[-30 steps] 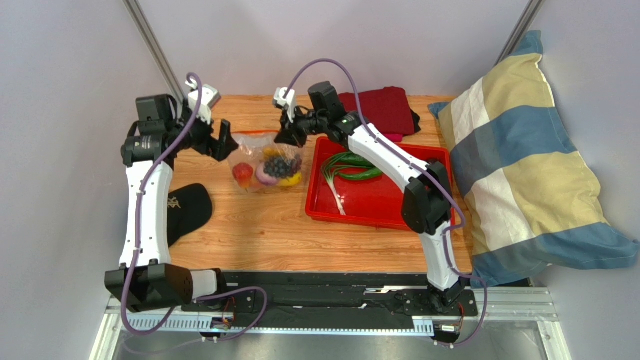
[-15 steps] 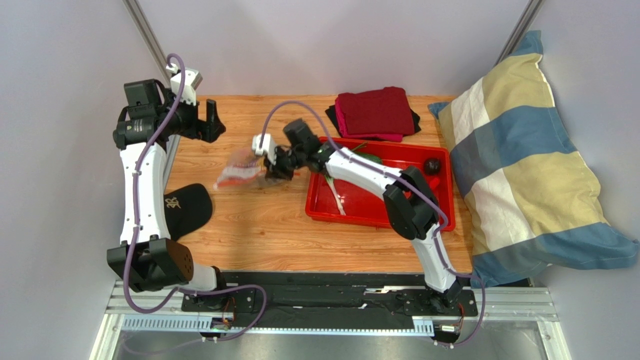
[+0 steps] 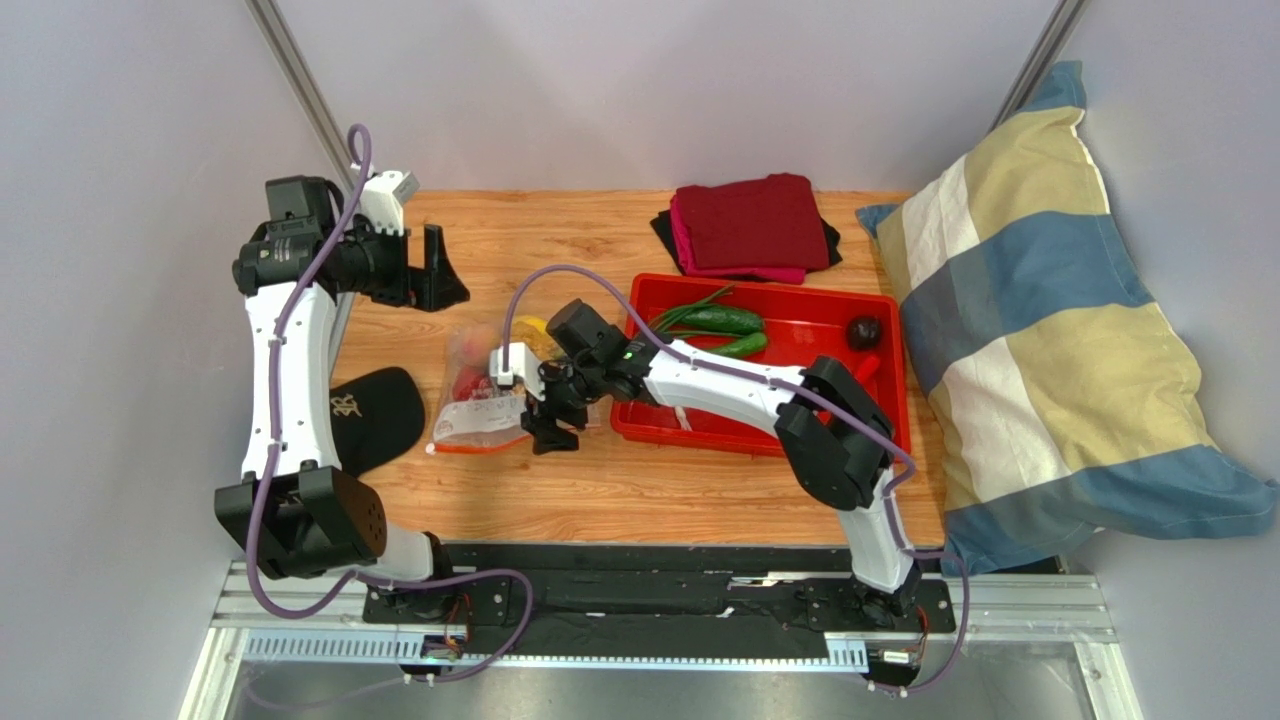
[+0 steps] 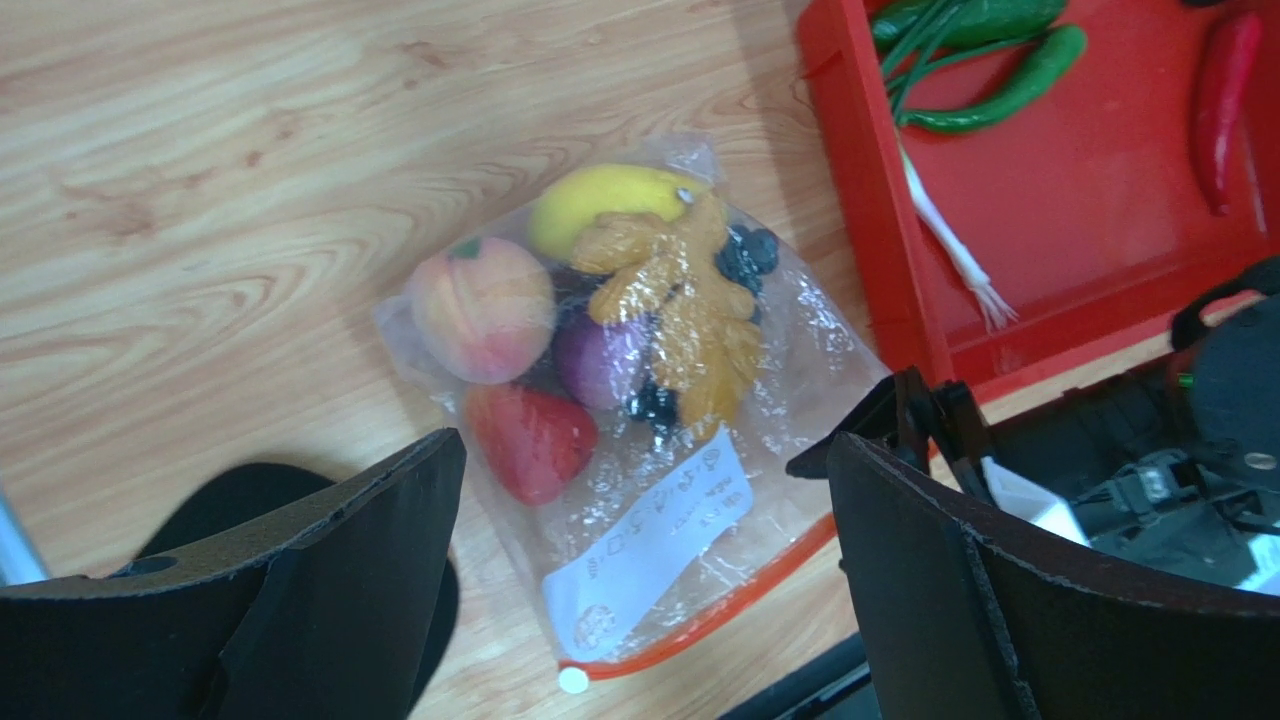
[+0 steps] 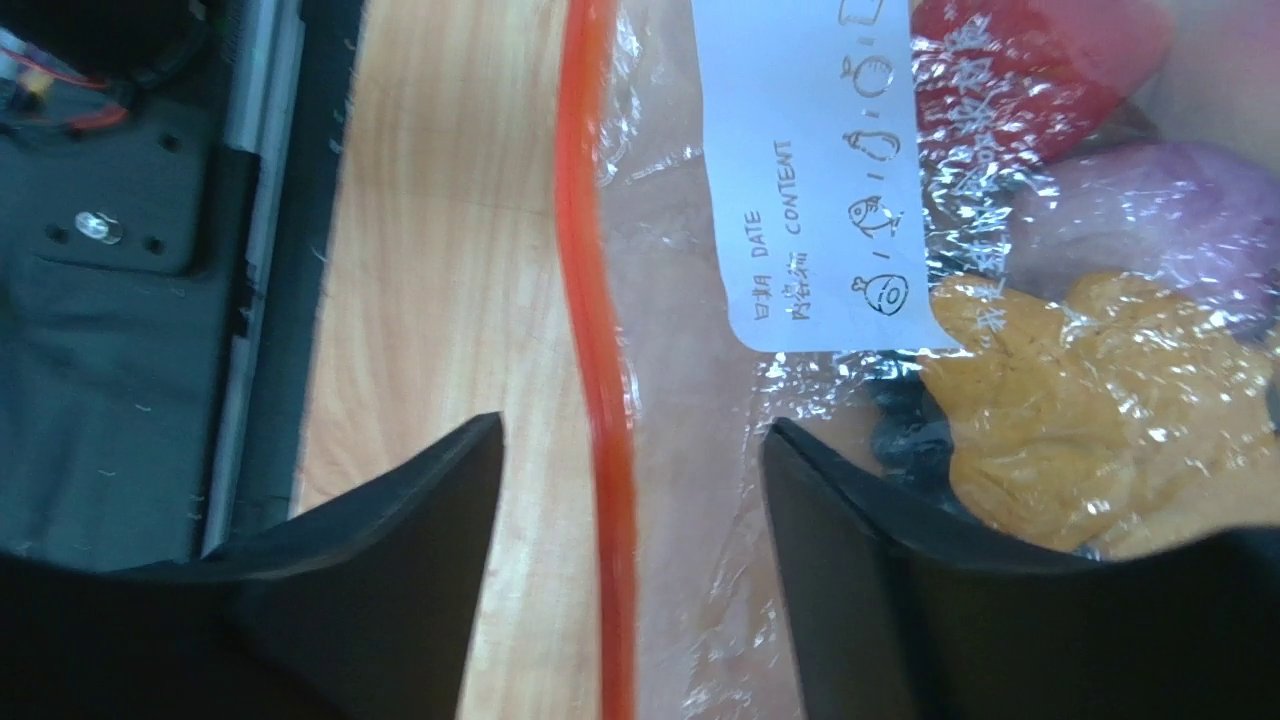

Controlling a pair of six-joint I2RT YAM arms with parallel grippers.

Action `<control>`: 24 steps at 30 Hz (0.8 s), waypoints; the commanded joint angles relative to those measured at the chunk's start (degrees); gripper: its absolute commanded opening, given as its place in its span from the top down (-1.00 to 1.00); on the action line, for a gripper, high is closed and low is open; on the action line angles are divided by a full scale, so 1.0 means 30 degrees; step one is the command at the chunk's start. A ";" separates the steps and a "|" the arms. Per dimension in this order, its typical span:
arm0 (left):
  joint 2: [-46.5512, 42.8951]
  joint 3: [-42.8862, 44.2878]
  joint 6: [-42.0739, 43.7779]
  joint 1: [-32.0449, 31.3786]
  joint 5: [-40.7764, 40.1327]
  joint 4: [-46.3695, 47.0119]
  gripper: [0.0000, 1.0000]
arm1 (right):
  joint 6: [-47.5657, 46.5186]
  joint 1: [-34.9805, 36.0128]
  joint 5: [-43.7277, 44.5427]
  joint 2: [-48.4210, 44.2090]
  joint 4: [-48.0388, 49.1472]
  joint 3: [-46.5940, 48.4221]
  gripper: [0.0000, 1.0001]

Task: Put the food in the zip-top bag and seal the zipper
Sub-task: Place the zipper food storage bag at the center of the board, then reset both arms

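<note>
The zip-top bag [image 3: 484, 402] lies flat on the wooden table, its white label [image 4: 661, 533] facing up. Inside it show the peach [image 4: 481, 308], yellow oval fruit [image 4: 609, 203], knobbly yellow piece [image 4: 684, 308], purple onion [image 4: 598, 360], red piece [image 4: 529, 435] and grapes [image 4: 747, 255]. The zipper [image 5: 594, 300] runs as one thin red line along the mouth. My right gripper [image 3: 544, 425] hovers open over it, one jaw on each side, touching nothing. High at the back left, my left gripper [image 3: 439, 270] is open and holds nothing.
A red tray [image 3: 819, 312] right of the bag holds green peppers [image 3: 718, 320] and a dark piece [image 3: 864, 332]. Folded red cloths [image 3: 751, 225] lie behind it. A black cap [image 3: 376, 420] lies left of the bag, and a striped pillow [image 3: 1052, 330] fills the right side.
My right gripper pulled the bag from the back of the table toward the near edge, then opened and let go of the zipper. The left arm barely moved and stayed open.
</note>
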 commanded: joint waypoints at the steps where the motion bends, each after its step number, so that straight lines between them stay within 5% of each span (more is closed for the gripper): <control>1: -0.0855 -0.0675 -0.0844 0.0013 0.1059 -0.0102 -0.98 | 0.1520 -0.0373 -0.0779 -0.3314 0.0310 -0.0185 -0.65; 3: -0.1234 -0.1027 -0.0581 -0.0075 0.1029 -0.0161 -0.98 | 0.2512 -0.1045 -0.0868 -0.5159 0.0310 -0.0624 -1.00; 13: -0.2876 -0.1702 -0.0609 -0.3471 -0.4034 0.0892 -0.98 | 0.7847 -0.8161 -0.0987 -1.1781 0.0632 -0.3375 -1.00; 24: -0.2789 -0.3835 -0.0347 -0.6198 -0.5504 0.2093 -0.98 | 0.8552 -1.4229 0.0215 -1.8022 0.0309 -0.9966 -1.00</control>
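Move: The filled zipper bag lies right under the right hand: its middle is about 6 cm ahead, 6 cm to the left and 3 cm below, with the orange zip edge passing between the parted fingers. From that hand, the spring onion is some 16 cm right and 8 cm ahead, and the red tray's middle some 28 cm right and 9 cm ahead. The bag is about 9 cm right, 3 cm back and 20 cm below the left hand. The right hand comes free of the bag's zip edge as its already parting fingers spread fully; it climbs some 20 cm, then sweeps right about 28 cm and forward some 10 cm to above the red tray, turning about 50 degrees clockwise and sinking slightly at the end. The left hand, open and empty, drifts about 6 cm right and 3 cm back towards a place over the bag. ##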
